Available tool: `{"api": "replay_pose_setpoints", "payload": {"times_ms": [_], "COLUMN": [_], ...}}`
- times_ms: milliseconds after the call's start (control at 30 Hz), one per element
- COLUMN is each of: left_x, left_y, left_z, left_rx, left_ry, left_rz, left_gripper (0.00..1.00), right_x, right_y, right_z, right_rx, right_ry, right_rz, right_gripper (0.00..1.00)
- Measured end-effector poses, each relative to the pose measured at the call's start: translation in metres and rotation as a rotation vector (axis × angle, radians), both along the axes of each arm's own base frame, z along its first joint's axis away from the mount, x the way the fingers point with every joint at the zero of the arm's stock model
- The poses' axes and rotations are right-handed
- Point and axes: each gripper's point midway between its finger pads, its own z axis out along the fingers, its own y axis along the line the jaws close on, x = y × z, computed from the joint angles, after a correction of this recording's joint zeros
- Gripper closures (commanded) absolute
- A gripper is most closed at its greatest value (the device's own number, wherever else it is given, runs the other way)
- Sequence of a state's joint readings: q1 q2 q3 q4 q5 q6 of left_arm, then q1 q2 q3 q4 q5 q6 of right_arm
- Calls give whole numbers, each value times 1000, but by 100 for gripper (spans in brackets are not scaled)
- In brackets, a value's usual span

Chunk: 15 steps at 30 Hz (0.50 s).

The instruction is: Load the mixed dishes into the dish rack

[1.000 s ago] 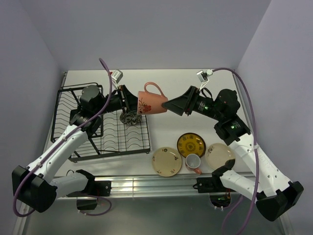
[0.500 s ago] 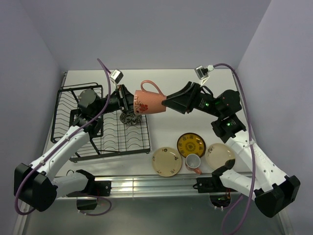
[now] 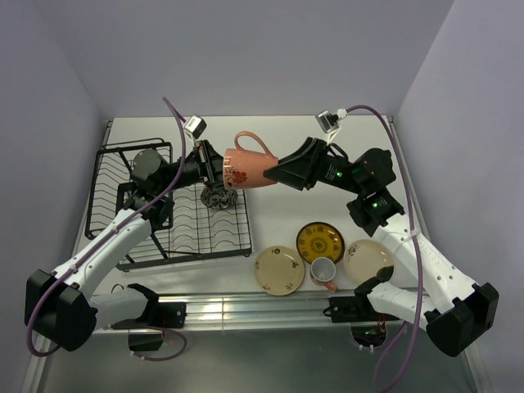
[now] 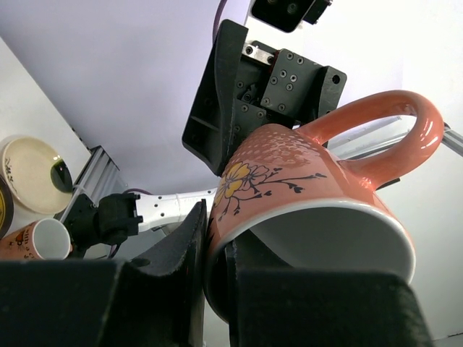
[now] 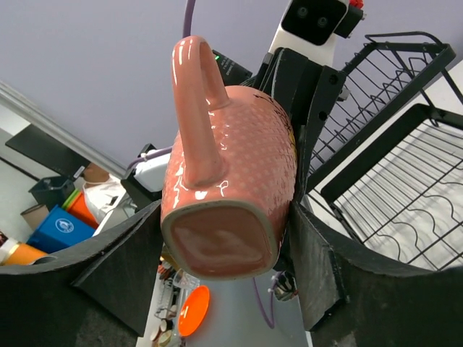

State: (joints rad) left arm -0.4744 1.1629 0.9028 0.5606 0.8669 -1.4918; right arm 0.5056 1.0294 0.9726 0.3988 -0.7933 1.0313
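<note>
A pinkish-orange mug [image 3: 246, 169] lies on its side in the air above the right edge of the dish rack [image 3: 131, 214], handle up. My left gripper [image 3: 219, 170] is shut on its rim, one finger inside and one outside [image 4: 217, 238]. My right gripper [image 3: 274, 173] comes from the right. Its open fingers flank the mug's base [image 5: 224, 253] closely on both sides; I cannot tell whether they touch it. A small dark bowl [image 3: 217, 197] sits in the rack. On the table lie a cream plate [image 3: 279, 269], a mustard-yellow plate [image 3: 319, 241], a second mug [image 3: 324, 271] and another cream plate [image 3: 368, 260].
The rack's raised cage end [image 3: 135, 164] stands at the back left, under my left arm. Purple cables [image 3: 174, 115] loop above both wrists. The rail [image 3: 246, 309] carrying the arm bases runs along the near table edge.
My right gripper has moved left around the mug's base and its fingers have narrowed. The left gripper and mug have risen slightly and stay gripped.
</note>
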Motion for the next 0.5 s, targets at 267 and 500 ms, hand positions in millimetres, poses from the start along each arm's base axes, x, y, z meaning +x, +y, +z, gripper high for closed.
{"api": "replay_pose_setpoints", "payload": {"times_ms": [267,500], "left_x": [1,0], "left_y": [1,0], "left_z": [0,-4], "left_rx": [0,20], "left_ry": [-1,-5], "left_rz": [3,6], "left_gripper": [96,13], "right_x": [1,4], "right_y": [1,2], "right_z": [1,-6], "right_rx": [1,-26], "right_ry": [-5,8], "right_rz": [-6,-22], "right_gripper": [100,100]}}
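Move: The mug is level between my hands, already held by both: its middle is about 4 cm to the right of my left hand and 2 cm above it, and about 4 cm to the left of my right hand. The patterned bowl in the rack sits some 12 cm ahead, 7 cm left and 35 cm below my left hand. From my right hand, the cream plate is about 8 cm back, 3 cm right and 41 cm down; the brown plate is level with it, 15 cm right and as low. I keep my right fingers clamped around the bottom end of the mug and, after a short pause, spread my left fingers wide to let go of the rim, one finger still inside the mug's mouth and the other now clear outside. Both hands stay practically in place, my right sinking only about half a centimetre as it takes over. ##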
